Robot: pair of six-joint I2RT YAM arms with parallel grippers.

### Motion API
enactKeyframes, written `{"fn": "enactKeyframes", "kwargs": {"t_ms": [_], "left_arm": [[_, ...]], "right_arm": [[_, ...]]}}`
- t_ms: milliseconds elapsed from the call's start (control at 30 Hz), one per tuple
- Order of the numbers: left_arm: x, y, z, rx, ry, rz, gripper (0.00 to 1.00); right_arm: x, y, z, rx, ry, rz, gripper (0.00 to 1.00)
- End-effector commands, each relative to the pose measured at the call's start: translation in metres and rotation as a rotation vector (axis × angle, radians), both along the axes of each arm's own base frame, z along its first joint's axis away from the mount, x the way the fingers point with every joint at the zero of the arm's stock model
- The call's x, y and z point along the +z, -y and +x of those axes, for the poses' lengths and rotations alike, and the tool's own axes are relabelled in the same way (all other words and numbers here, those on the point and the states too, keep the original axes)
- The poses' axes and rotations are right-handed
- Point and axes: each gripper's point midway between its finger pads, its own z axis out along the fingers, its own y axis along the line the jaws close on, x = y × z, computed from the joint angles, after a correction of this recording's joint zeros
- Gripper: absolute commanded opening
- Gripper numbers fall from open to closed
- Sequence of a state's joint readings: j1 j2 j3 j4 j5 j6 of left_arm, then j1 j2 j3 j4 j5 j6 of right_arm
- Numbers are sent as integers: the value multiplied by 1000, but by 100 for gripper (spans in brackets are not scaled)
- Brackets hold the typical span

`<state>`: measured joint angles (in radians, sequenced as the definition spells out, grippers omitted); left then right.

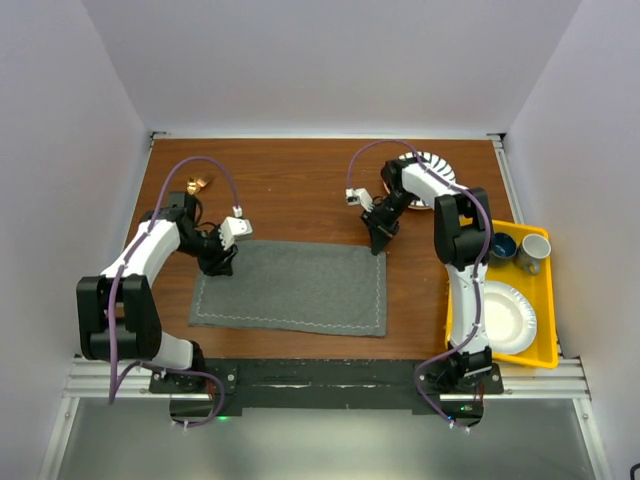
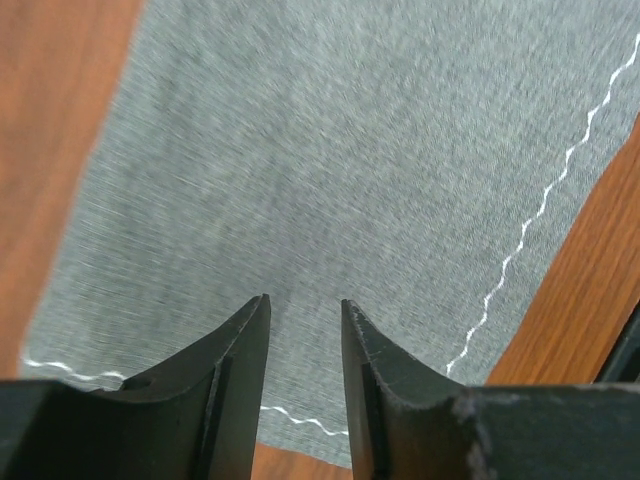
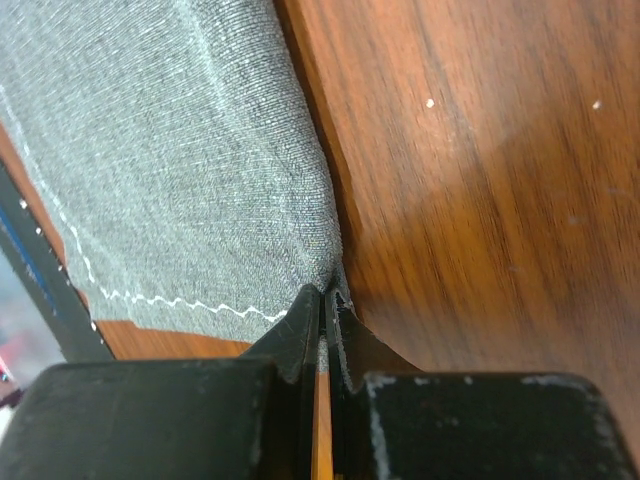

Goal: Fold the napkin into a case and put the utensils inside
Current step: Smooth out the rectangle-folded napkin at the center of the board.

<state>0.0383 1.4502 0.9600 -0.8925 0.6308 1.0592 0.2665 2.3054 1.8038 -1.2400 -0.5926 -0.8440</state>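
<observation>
The dark grey napkin [image 1: 290, 288] lies spread flat on the wooden table, one long edge toward the arms. My left gripper [image 1: 222, 262] is at its far left corner. In the left wrist view its jaws [image 2: 305, 300] stand apart over the napkin [image 2: 350, 150] just inside the stitched hem, and nothing is pinched between them. My right gripper [image 1: 380, 243] is at the far right corner. In the right wrist view it [image 3: 325, 292] is shut on that corner of the napkin [image 3: 180, 170], which bunches up into the tips. The gold-copper utensils [image 1: 200, 184] lie at the far left.
A striped plate [image 1: 436, 172] sits at the back behind the right arm. A yellow tray [image 1: 546, 300] at the right edge holds a white paper plate [image 1: 508, 316], a blue cup [image 1: 503, 246] and a grey mug [image 1: 533, 250].
</observation>
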Motion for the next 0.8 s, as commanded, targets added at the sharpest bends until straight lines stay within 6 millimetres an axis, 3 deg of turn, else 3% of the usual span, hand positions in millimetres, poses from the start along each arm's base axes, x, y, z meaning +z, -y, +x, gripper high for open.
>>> {"fn": "enactKeyframes", "kwargs": {"t_ms": [0, 67, 167, 267, 300, 333, 367, 433, 467, 500, 533, 567, 633, 667, 767], "left_arm": [[1, -2, -1, -12, 44, 18, 38], [3, -2, 6, 30, 51, 1, 37], [16, -1, 26, 168, 15, -120, 45], [41, -3, 50, 308, -22, -286, 54], [48, -3, 55, 366, -42, -327, 57], [57, -4, 67, 375, 8, -338, 59], [69, -4, 72, 392, 52, -349, 79], [94, -8, 89, 462, 127, -375, 97], [113, -9, 92, 470, 186, -384, 100], [127, -10, 96, 508, 212, -395, 100], [143, -14, 104, 527, 280, -406, 100], [162, -16, 106, 553, 339, -415, 100], [190, -16, 109, 571, 419, -456, 100], [207, -13, 104, 552, 468, -478, 100], [220, -3, 100, 550, 505, -588, 100]], "right_arm": [[-24, 25, 18, -3, 141, -147, 0], [-20, 26, 22, -23, 181, -151, 0], [4, 16, 41, -92, 252, -120, 14], [35, 6, 78, -176, 370, -97, 22], [49, 6, 96, -202, 432, -105, 35], [56, 5, 104, -233, 452, -103, 42], [65, 3, 109, -243, 469, -97, 47], [95, -2, 117, -277, 503, -63, 62], [116, -6, 117, -289, 531, -30, 66], [137, -10, 118, -301, 561, 9, 82], [155, -17, 116, -332, 565, 60, 93], [187, -22, 114, -356, 619, 114, 98], [222, -36, 113, -418, 647, 233, 98], [255, -40, 106, -445, 689, 310, 98], [286, -56, 116, -601, 710, 497, 98]]}}
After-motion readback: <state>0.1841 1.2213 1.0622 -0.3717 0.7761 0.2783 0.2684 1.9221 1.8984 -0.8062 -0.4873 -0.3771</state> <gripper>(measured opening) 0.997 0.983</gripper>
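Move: The right hand is shut on the napkin's far right corner; the napkin's middle lies about 10 cm back and 25 cm left, the striped plate some 20 cm ahead and 13 cm right. From the half-open left hand, low over the far left part, the napkin's middle is about 20 cm right, 4 cm back and 5 cm below, with the golden utensils roughly 22 cm ahead and 6 cm left. Right fingers open, releasing the napkin corner; both hands go forward 10 cm, then up nearly 20, opening wide. ##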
